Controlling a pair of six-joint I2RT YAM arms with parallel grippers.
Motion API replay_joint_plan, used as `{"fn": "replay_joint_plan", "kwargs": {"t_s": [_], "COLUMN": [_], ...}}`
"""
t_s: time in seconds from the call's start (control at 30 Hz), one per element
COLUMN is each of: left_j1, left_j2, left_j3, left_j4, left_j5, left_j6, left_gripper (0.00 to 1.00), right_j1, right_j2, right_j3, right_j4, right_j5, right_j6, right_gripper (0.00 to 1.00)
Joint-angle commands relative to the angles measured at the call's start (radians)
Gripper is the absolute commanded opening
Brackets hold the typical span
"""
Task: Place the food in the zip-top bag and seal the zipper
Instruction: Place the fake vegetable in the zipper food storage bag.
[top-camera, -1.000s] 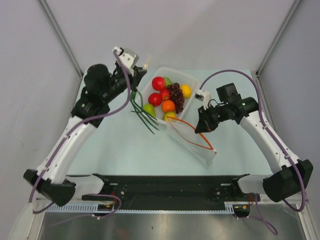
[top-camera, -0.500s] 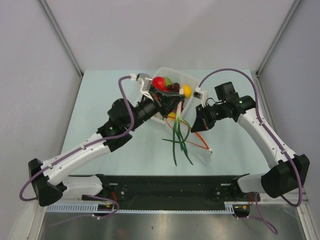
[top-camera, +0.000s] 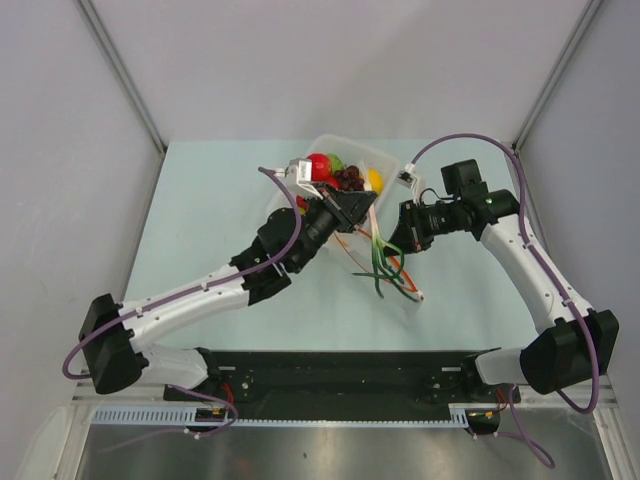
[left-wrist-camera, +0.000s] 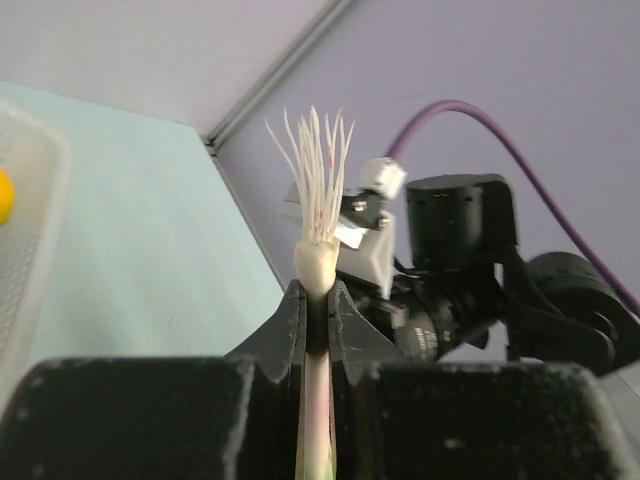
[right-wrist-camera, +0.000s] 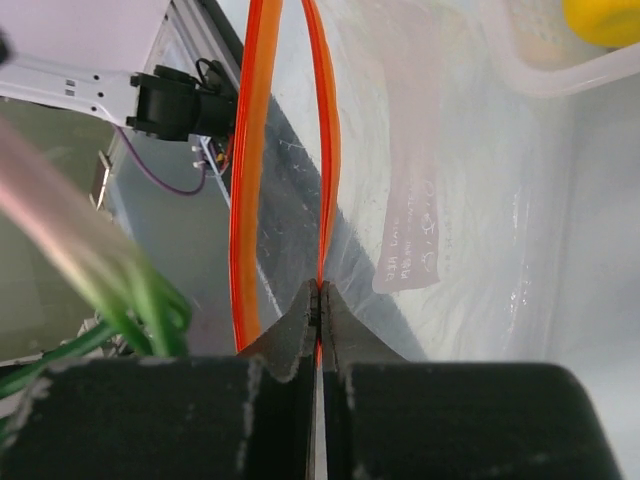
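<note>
My left gripper (top-camera: 370, 213) is shut on the white stem of a bunch of thin green stalks (top-camera: 380, 265), which hang down over the open mouth of the clear zip-top bag (top-camera: 407, 291). In the left wrist view the stem's white rooted end (left-wrist-camera: 318, 255) sticks out past the gripper (left-wrist-camera: 318, 300). My right gripper (top-camera: 398, 240) is shut on one orange-red zipper strip (right-wrist-camera: 324, 150) and holds that edge up; the other strip (right-wrist-camera: 245, 200) bows away, so the mouth gapes. The right wrist view shows that gripper (right-wrist-camera: 318, 292) and the green stalks (right-wrist-camera: 140, 310) at the left.
A white translucent tray (top-camera: 388, 160) behind the bag holds a red apple (top-camera: 318, 166), dark grapes (top-camera: 348, 178) and a yellow lemon (top-camera: 374, 180); my left arm hides other fruit. Another yellow fruit and the tray rim (right-wrist-camera: 540, 72) also show in the right wrist view.
My left arm has swung from the tray's far left side across to the bag mouth, carrying the green stalks. My right gripper stayed shut on the zipper strip, shifting slightly.
</note>
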Motion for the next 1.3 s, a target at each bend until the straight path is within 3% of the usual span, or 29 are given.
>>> {"fn": "replay_joint_plan", "kwargs": {"t_s": [0.0, 0.37, 0.57, 0.83, 0.87, 0.93, 1.27], "left_j1": [-0.007, -0.009, -0.009, -0.047, -0.056, -0.087, -0.155], "left_j2": [0.027, 0.068, 0.086, 0.103, 0.103, 0.102, 0.102], "left_j3": [-0.010, -0.095, -0.157, -0.210, -0.221, -0.256, -0.336], "left_j4": [0.020, -0.039, 0.006, 0.241, 0.288, 0.462, 0.773], "left_j5": [-0.122, -0.292, -0.429, -0.542, -0.542, -0.531, -0.332], "left_j6": [-0.099, -0.079, 0.032, 0.288, 0.382, 0.481, 0.831], "left_gripper": [0.00, 0.00, 0.00, 0.00, 0.00, 0.00, 0.00], "right_j1": [-0.011, -0.040, -0.043, -0.045, -0.046, -0.049, -0.083], "right_j2": [-0.003, -0.007, -0.008, 0.000, 0.000, 0.004, 0.024], "right_j3": [-0.006, -0.027, -0.032, -0.037, -0.040, -0.047, -0.055], "right_j4": [0.054, 0.059, 0.054, 0.066, 0.074, 0.088, 0.255], "right_j5": [-0.079, -0.145, -0.182, -0.235, -0.239, -0.257, -0.413], "right_j6": [0.060, 0.063, 0.058, 0.063, 0.093, 0.115, 0.356], "right_gripper": [0.00, 0.00, 0.00, 0.00, 0.00, 0.00, 0.00]}}
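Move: Some 14 cm below the left hand, about 5 cm back and 2 cm to its right, lies the zip-top bag's open mouth; the right fingers on its rim are roughly 13 cm below that hand, 4 cm back and 5 cm right. The food basket's middle sits about 17 cm ahead of the left hand, 8 cm left and 34 cm down. From the right hand the mouth is about 2 cm back, 2 cm left and 1 cm lower. Lowering the spring onion, still pinched near its roots with leaves hanging, the left hand sinks about 13 cm towards the bag's mouth while drifting 5 cm forward and left, then rises some 4 cm and draws back 3 cm. It turns about 25 degrees counter-clockwise as its left side lifts. The right hand keeps its pinch on the rim, rising 3 cm and tilting. ##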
